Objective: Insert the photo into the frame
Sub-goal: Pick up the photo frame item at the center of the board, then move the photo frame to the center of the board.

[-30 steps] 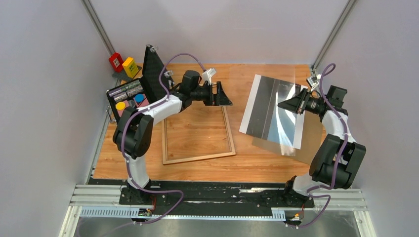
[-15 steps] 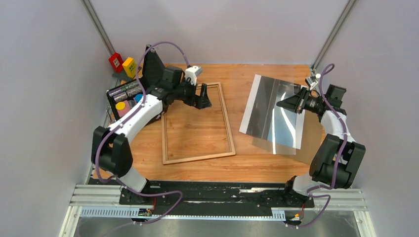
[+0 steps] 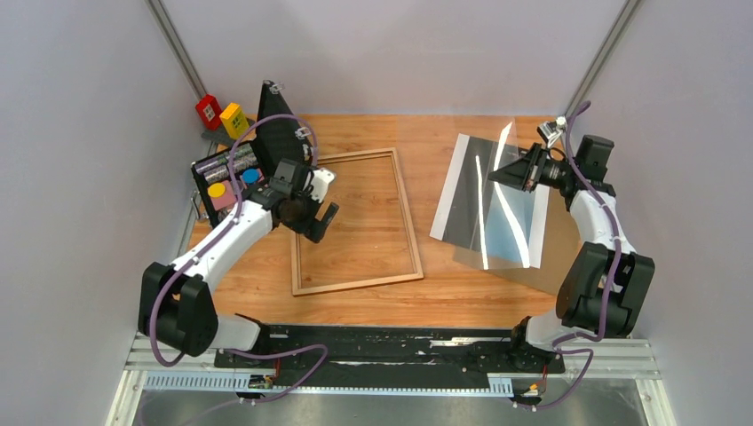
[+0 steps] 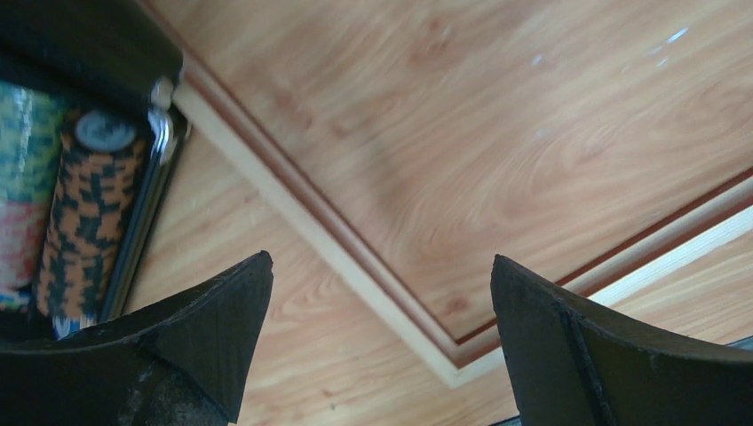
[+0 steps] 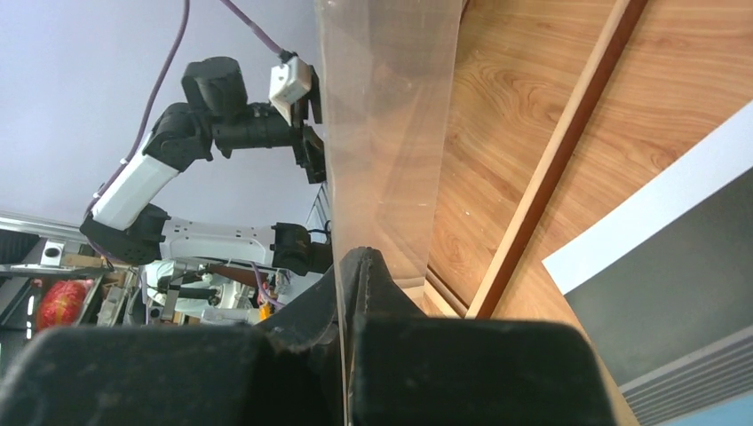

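Observation:
The frame (image 3: 409,222) lies flat on the table left of centre, with bare wood showing through it. My left gripper (image 3: 318,220) is open and empty over its left rail. In the left wrist view (image 4: 382,266) a frame corner (image 4: 448,359) lies between the fingers. The photo (image 3: 463,195) lies flat at the right, with white margins, a dark band and a blue part. My right gripper (image 3: 518,172) is shut on the clear pane (image 3: 497,209) and holds it tilted up above the photo. The right wrist view (image 5: 351,262) shows the pane (image 5: 386,133) edge-on, a frame rail (image 5: 550,169) and the photo (image 5: 675,257).
A plain brown backing board (image 3: 561,253) lies under the photo's near right side. An open black case (image 3: 275,133) holding chips (image 3: 227,165) stands at the far left beside the frame. Red (image 3: 209,110) and yellow (image 3: 234,120) boxes sit behind it.
My left arm has pulled back from the frame's far rail to its left rail. My right gripper has moved slightly and tipped the pane up more steeply.

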Tool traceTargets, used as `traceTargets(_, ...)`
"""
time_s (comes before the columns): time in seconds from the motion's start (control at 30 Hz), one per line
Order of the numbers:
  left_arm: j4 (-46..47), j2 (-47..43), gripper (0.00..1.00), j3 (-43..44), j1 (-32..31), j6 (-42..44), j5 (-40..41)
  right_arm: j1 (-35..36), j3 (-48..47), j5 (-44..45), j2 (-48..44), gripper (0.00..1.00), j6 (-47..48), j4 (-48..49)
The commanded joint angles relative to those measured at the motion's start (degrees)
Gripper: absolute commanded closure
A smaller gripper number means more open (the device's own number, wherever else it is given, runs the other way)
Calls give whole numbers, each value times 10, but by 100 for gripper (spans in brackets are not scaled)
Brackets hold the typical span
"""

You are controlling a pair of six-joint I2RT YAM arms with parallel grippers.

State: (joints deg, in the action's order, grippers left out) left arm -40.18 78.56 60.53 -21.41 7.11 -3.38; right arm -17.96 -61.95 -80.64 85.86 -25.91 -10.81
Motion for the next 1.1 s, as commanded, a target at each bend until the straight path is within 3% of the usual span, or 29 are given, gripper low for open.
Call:
traceTargets(0.0,-26,-41,0,-30,21,41,61,12,-36,-17,-13,100,-17,25)
traceTargets(0.5,42,75,5,-73,68,90,49,31,-43,6,-20,100,4,17)
traceTargets(1.07,61,126,44,-83,72,116,-30,31,-38,25,-24,100,22,4)
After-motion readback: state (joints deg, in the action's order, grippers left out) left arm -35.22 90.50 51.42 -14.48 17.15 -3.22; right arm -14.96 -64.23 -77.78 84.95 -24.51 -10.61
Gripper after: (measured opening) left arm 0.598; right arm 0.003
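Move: The stretch of the frame's left rail that the left hand goes for lies about 6 cm to its left, 2 cm back and 11 cm below. The frame's near-left corner is some 12 cm back and 7 cm left, equally low; the open case stands roughly 23 cm left and 12 cm ahead. From the right hand, which holds the clear sheet, that rail stretch is about 46 cm left, 8 cm back and 24 cm below. The left hand swings left, then sinks about 10 cm, fingers closing partway astride the frame's left rail. ##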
